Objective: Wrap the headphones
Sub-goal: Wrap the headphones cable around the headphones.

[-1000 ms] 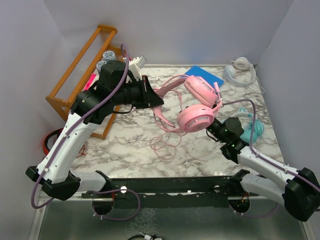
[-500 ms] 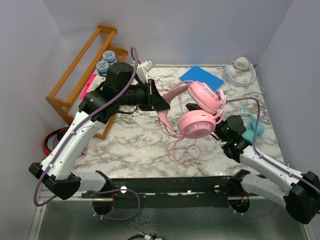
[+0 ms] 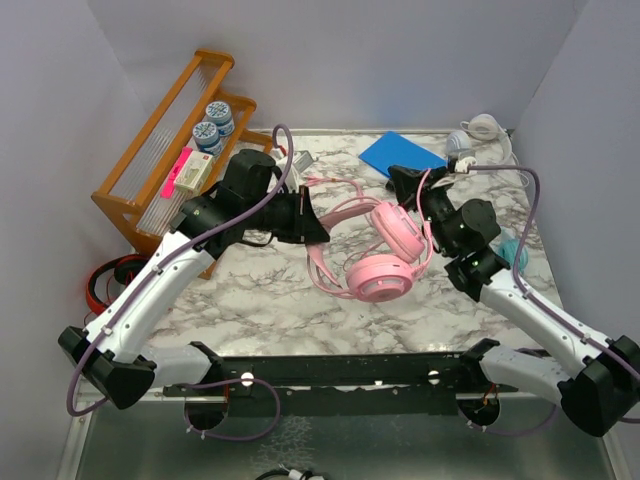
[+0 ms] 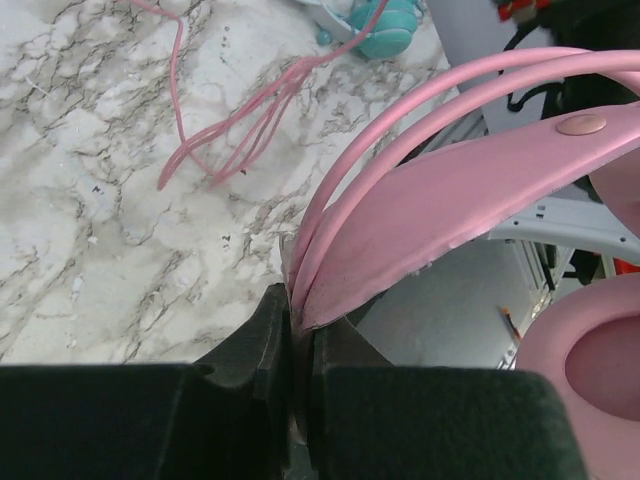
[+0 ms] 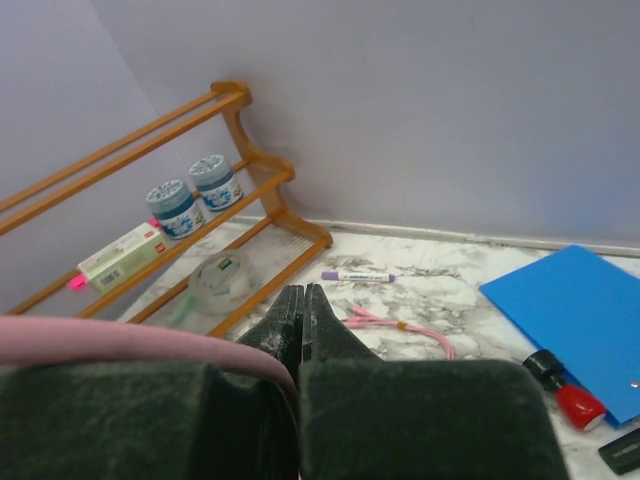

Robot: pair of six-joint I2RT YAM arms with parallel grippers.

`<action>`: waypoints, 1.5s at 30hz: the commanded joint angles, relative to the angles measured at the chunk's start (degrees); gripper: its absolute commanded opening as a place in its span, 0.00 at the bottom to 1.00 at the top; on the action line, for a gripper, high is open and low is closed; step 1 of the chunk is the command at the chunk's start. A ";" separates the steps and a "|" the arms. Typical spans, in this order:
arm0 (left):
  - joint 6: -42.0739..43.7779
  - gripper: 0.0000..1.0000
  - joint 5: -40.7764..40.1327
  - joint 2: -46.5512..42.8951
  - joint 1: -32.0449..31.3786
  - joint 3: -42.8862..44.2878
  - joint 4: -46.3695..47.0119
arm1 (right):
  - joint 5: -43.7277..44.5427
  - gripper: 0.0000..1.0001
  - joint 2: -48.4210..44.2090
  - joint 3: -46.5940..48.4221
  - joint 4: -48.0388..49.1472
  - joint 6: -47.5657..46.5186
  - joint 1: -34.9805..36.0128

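The pink headphones (image 3: 385,262) hang above the middle of the marble table. My left gripper (image 3: 312,226) is shut on the middle of their headband (image 4: 440,200), jaws pinched tight on the pink strap. Beyond the ear cups, my right gripper (image 3: 403,180) is shut, and the thin pink cable (image 5: 130,338) runs over one finger into the closed jaws (image 5: 303,292). Loops of the cable (image 4: 230,130) trail below the band. A white pair (image 3: 478,136) lies at the back right. The teal pair (image 3: 512,250) is partly hidden behind my right arm.
A wooden rack (image 3: 175,135) with two jars and a box lines the left side, a tape roll (image 5: 222,280) against it. A blue folder (image 3: 402,153), a purple marker (image 5: 358,274) and a short pink cord (image 5: 400,325) lie at the back. Red-and-black headphones (image 3: 110,282) sit off the left edge.
My right gripper has shut and swung from the near right of the ear cups to their far side. The pink headphones moved nearer and lower as my left arm came down.
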 commanded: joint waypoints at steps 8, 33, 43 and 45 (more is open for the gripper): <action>2.07 0.00 13.48 -2.98 -0.04 -1.92 4.26 | -16.05 0.02 11.72 6.61 4.52 3.81 -4.65; 15.55 0.00 -36.95 7.16 -2.81 1.59 -9.94 | -32.09 0.02 4.41 20.51 -18.41 -21.40 -4.34; 19.84 0.00 -20.73 4.60 -6.65 3.82 -7.56 | -16.74 0.02 10.05 16.83 -14.91 -15.81 -4.46; 20.52 0.00 -18.35 2.92 -6.64 3.30 -7.53 | -18.14 0.02 11.82 16.93 -15.36 -15.17 -4.79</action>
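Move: Some 14 cm back from the right hand, about 1 cm left and 9 cm lower, hang the pink headphones' ear cups. The red-black torch lies about 24 cm ahead and 6 cm right of that hand, the pink cable's loose tail about 26 cm ahead and 10 cm left, both some 33 cm below. From the left hand, gripping the headband, the cups are about 12 cm right, 1 cm back and 6 cm lower. Drawing the pinched cable round above the headphones, the right hand goes about 4 cm forward, turning left and slightly down, then back and up nearly 10 cm, leftward, and finally forward and down about 6 cm, rolling its left side down. The left keeps the headband, eases back and down, then swings forward, left and down, tipping its fingers some 30 degrees lower before drawing back slightly. ##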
